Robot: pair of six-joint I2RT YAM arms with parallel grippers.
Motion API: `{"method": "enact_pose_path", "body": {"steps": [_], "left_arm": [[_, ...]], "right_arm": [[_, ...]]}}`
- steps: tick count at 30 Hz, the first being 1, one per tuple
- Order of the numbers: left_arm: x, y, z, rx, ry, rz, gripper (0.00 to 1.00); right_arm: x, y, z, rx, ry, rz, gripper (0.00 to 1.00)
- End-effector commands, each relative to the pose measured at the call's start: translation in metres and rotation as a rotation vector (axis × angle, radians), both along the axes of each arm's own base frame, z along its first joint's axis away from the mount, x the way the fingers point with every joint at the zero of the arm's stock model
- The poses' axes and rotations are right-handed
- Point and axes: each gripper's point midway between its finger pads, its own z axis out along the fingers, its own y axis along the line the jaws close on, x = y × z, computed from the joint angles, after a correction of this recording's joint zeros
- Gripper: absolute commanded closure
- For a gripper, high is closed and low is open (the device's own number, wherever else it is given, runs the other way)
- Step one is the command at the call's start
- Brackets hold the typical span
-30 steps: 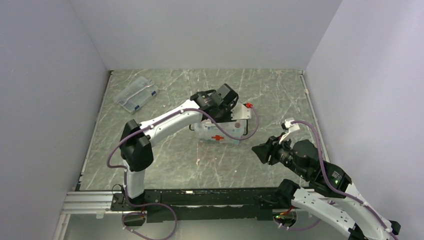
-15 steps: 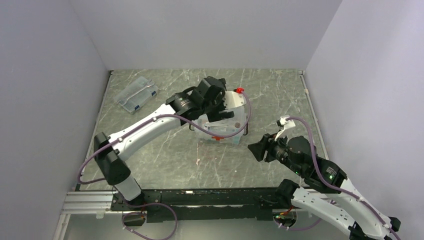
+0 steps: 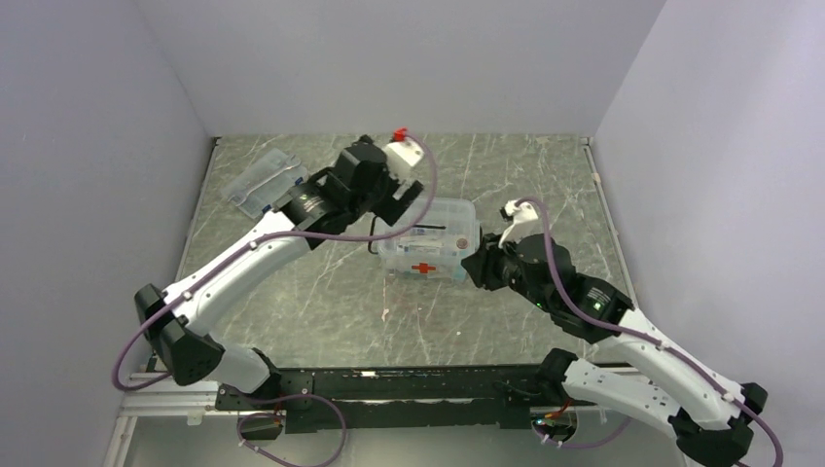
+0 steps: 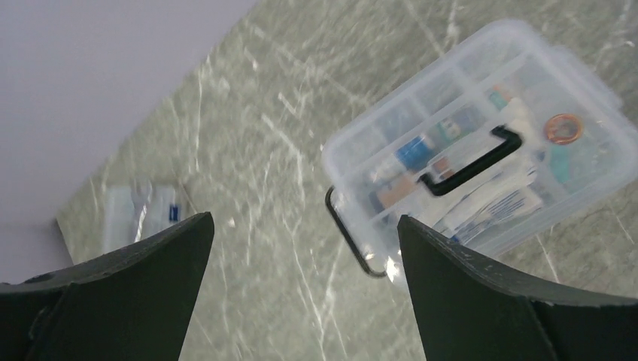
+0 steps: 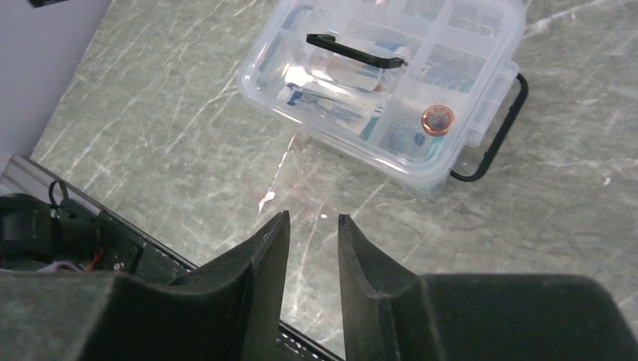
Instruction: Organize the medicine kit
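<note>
The medicine kit [image 3: 433,233] is a clear tub with its lid on, a red cross on its front and a dark handle [image 4: 470,162] on top; small packets show through the lid. It stands mid-table. My left gripper [image 3: 407,202] hovers just behind and left of the kit, open wide and empty [image 4: 302,219]. The right gripper [image 3: 479,268] hangs close to the kit's right front corner. In its wrist view the kit [image 5: 391,83] lies ahead of the gripper [image 5: 313,216], whose fingers stand a narrow gap apart with nothing between them.
A flatter clear case with blue labels [image 3: 265,182] lies at the back left, also visible as the case [image 4: 143,214] in the left wrist view. A black side latch [image 5: 493,143] sticks out from the kit. The black base rail [image 5: 83,226] runs along the near edge.
My left gripper let go over the kit, opened wide and swung back to the left. The right arm reached in toward the kit's right side and its fingers narrowed.
</note>
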Motion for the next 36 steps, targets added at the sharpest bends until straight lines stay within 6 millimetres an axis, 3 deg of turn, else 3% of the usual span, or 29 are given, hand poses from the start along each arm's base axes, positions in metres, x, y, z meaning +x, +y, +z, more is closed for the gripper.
{"method": "enact_pose_path", "body": {"steps": [1,6,17,28,36], "left_arm": [[-0.014,0.046,-0.002,-0.24,0.115,0.171,0.01],[-0.025,0.08,-0.014,-0.39,0.158,0.251,0.01],[-0.055,0.137,-0.035,-0.498,0.156,0.38,0.01],[-0.067,0.14,-0.059,-0.569,0.171,0.358,0.01],[-0.07,0.138,-0.061,-0.586,0.174,0.34,0.01]], "right_arm": [[0.021,0.021,0.032,0.078,-0.071,-0.016,0.74],[0.037,0.034,0.029,0.067,-0.073,-0.034,1.0],[0.074,0.05,-0.003,0.007,-0.024,-0.103,1.0],[0.102,0.061,-0.032,-0.013,0.047,-0.144,1.0],[0.121,0.064,-0.041,-0.006,0.065,-0.173,1.0]]}}
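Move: Some 16 cm ahead of the right hand, 10 cm to its left and 13 cm lower lies the black handle on the medicine kit's clear lid. Nearer on the lid, the brown ring is about 12 cm ahead and 3 cm left of this hand. The kit's right side handle is roughly 13 cm ahead and 1 cm right. From the left hand, the lid handle is about 6 cm right, 2 cm ahead and 19 cm down. Shutting its partly open fingers on nothing early on, the right hand reaches about 10 cm forward towards the lid handle, sinking some 7 cm and drifting 5 cm left to come in over the right part of the kit's lid. Meanwhile the wide-open left hand clears off about 15 cm to the left, also going back and down, rolling its left side down some 30 degrees and turning counter-clockwise. ##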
